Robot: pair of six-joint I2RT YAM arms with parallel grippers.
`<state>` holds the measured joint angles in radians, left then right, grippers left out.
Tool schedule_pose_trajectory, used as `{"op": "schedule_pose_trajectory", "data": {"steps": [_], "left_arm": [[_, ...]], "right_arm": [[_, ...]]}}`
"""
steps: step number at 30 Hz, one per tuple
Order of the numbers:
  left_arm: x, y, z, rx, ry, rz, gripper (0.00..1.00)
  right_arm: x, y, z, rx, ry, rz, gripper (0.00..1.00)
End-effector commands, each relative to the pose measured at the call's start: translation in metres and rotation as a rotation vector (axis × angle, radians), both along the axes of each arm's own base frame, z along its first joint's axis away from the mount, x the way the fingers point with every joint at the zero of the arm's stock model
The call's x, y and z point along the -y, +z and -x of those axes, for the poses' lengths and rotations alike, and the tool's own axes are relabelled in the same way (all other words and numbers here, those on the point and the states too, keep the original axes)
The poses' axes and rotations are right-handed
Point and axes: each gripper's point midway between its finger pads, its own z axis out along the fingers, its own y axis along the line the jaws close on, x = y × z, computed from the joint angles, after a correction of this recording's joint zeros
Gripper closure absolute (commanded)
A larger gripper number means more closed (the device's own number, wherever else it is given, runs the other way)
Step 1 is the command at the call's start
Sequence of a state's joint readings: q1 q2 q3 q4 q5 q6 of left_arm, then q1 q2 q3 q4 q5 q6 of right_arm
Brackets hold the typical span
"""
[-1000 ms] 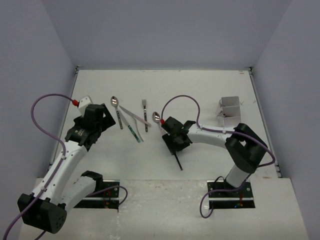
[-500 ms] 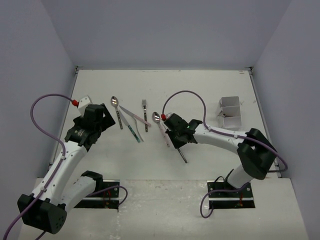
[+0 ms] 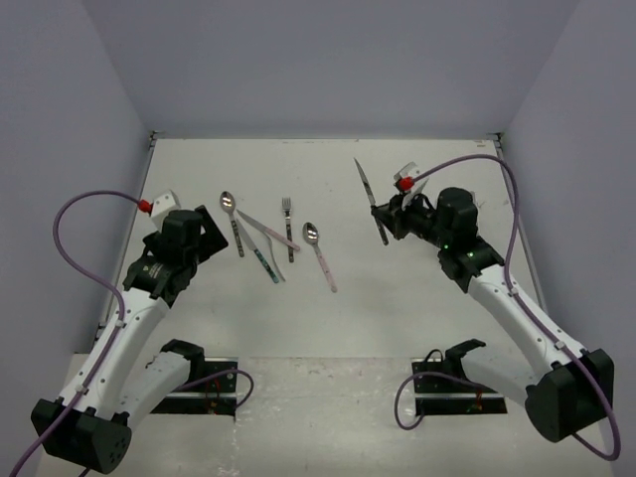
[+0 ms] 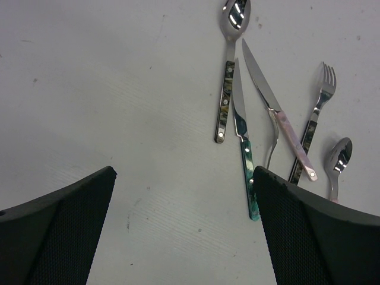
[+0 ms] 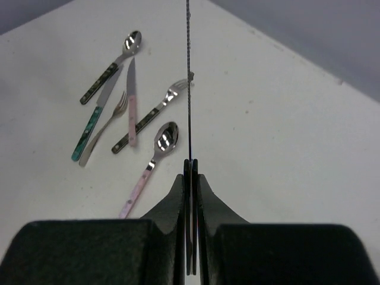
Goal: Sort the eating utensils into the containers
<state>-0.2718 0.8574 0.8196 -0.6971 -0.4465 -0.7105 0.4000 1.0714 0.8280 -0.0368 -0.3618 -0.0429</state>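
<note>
My right gripper (image 3: 390,219) is shut on a dark-handled knife (image 3: 370,199) and holds it above the table at the right, blade pointing to the back left. In the right wrist view the knife (image 5: 188,77) shows edge-on between the closed fingers (image 5: 178,196). The other eating utensils lie left of centre: a dark-handled spoon (image 3: 233,221), a teal-handled knife (image 3: 263,260), a pink-handled knife (image 3: 270,230), two forks (image 3: 289,227) and a pink-handled spoon (image 3: 320,253). My left gripper (image 3: 204,234) hovers open just left of them, nothing between its fingers (image 4: 309,237). The right arm hides the containers.
The raised rim (image 3: 328,137) runs along the table's back edge, with grey walls on all three sides. A small white camera mount sits on top of the left gripper. A purple cable (image 3: 467,161) loops over the right wrist.
The right gripper closed on the dark-handled knife near the table's middle, lifted it and swung it right and back. The left arm has barely moved.
</note>
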Motion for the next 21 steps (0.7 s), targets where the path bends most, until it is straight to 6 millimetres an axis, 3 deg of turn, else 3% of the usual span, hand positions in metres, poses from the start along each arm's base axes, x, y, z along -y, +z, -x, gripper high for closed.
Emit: {"op": "schedule_pose_trajectory", "data": {"steps": [1,5,6,8,9,11,13,17,21], "left_arm": [[0.005,0.005,-0.004,0.025,-0.025,0.01,0.0],[0.004,0.009,-0.004,0.042,-0.017,0.02,0.0],[0.004,0.011,-0.004,0.046,-0.015,0.018,0.0],[0.004,0.012,-0.004,0.046,-0.014,0.016,0.0],[0.004,0.015,-0.005,0.051,-0.013,0.018,0.0],[0.002,0.017,-0.008,0.051,0.0,0.008,0.0],[-0.002,0.02,-0.01,0.049,0.018,-0.007,0.0],[-0.006,0.019,-0.013,0.036,0.042,-0.029,0.0],[-0.003,0.014,-0.022,0.051,0.047,-0.021,0.0]], "right_arm": [[-0.012,0.079,0.007,0.466,0.233,0.005,1.0],[0.025,0.109,-0.012,0.551,0.217,0.065,1.0],[0.046,0.129,-0.023,0.598,0.175,0.069,1.0],[0.057,0.133,-0.034,0.61,0.199,0.098,1.0],[0.07,0.153,-0.043,0.651,0.167,0.132,1.0],[0.091,0.158,-0.057,0.64,0.156,0.181,1.0],[0.105,0.156,-0.061,0.627,0.153,0.202,1.0],[0.115,0.148,-0.058,0.64,0.188,0.224,1.0],[0.128,0.121,-0.05,0.569,0.245,0.165,1.0]]}}
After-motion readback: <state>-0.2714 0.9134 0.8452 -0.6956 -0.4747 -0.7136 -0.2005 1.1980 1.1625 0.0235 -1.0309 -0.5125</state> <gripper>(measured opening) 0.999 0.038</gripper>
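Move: The containers the right hand is taking the knife to lie about 22 cm to its right, some 4 cm farther out and roughly 19 cm below. The pink-handled spoon lies about 10 cm to the hand's left, about 1 cm nearer the base and 24 cm down; the black-handled fork is about 18 cm left, 6 cm farther out and as low. From the left hand, the containers are some 60 cm right, 10 cm ahead and 13 cm lower. Upward and to the right in one sweep, the right hand carries the already gripped knife off the cutlery side and sideways towards the containers, rising about 14 cm and going 13 cm right, with some 6 cm forward. The rise and reach ease off at the end while the rightward travel goes on. The wrist tips the fingers up by some 30 degrees, and they stay shut on the knife. ##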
